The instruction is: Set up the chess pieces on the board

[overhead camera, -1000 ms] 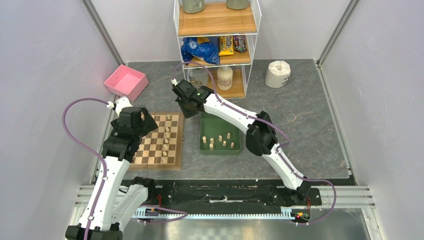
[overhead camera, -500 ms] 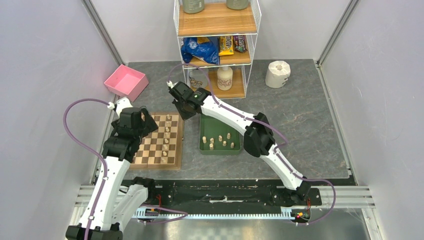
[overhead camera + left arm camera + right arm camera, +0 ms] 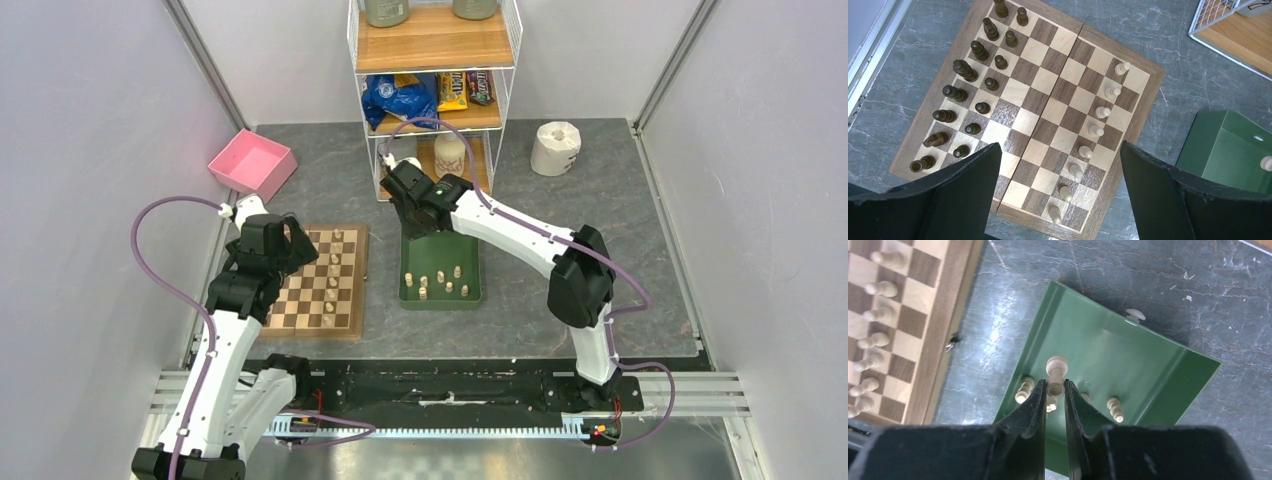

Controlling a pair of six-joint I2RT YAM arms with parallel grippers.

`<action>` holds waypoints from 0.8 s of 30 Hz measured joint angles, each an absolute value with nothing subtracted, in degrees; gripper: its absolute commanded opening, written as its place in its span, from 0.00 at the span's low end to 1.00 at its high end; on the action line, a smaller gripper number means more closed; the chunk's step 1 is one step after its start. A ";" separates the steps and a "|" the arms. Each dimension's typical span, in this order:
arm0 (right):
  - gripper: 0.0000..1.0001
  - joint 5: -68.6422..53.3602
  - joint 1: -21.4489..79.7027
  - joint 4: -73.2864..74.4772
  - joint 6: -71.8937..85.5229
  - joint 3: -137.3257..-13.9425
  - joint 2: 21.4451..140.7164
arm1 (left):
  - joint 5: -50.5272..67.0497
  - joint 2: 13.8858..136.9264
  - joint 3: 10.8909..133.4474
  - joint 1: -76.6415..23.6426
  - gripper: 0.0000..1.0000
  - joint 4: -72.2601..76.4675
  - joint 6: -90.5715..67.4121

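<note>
The board lies at the left, with a column of cream pawns along its right side. In the left wrist view the board also carries two columns of dark pieces on its left side. My left gripper is open and empty, high above the board's far end. My right gripper is shut on a cream piece, held above the green tray. In the top view the right gripper hangs over the tray's far end. Several cream pieces lie in the tray.
A pink bin sits behind the board. A wire shelf with snacks and a bottle stands just behind the tray. A paper roll is at the back right. The walls stand close on both sides.
My right gripper has moved right, from the board's far right corner to over the tray's far end, and its elbow swung right. The left arm has not moved.
</note>
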State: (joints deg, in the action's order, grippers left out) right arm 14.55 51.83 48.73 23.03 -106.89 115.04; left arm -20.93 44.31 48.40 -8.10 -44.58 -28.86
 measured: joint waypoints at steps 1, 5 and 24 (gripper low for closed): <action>0.16 14.57 51.48 48.23 23.40 -106.32 115.02 | -20.80 44.49 48.40 -8.10 0.95 -44.58 -28.86; 0.17 14.22 49.95 47.62 24.60 -104.09 116.42 | -20.38 45.01 48.36 -8.10 0.95 -44.49 -28.86; 0.22 12.40 48.53 46.76 26.81 -103.20 123.94 | -17.28 46.00 48.34 -8.10 0.95 -43.42 -28.82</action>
State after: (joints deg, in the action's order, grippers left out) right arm 12.40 48.53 46.76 26.81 -103.20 123.94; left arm -17.28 46.00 48.34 -8.10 -43.42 -28.82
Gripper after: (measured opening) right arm 0.222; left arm 0.950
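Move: The right hand already holds a light pawn. The bare patch of green tray floor that it is taken to lies about 11 cm below, 1 cm ahead and 2 cm right. Light pieces stand about 5 cm back and 2 cm left, 5 cm back and 2 cm right, and 4 cm back and 5 cm right of the hand. The chess board's middle is some 23 cm left and 5 cm back. From the left hand the patch is roughly 28 cm right, 8 cm ahead and 16 cm below. Keeping its pinch on the head of the light pawn, the right hand lowers it base-first about 9 cm into the far-left part of the green tray, until the base comes down to the bare floor. It drifts some 2 cm to its right early on, tips about 10 degrees steeper, and slows to a near stop at the bottom, fingers not yet opened. ##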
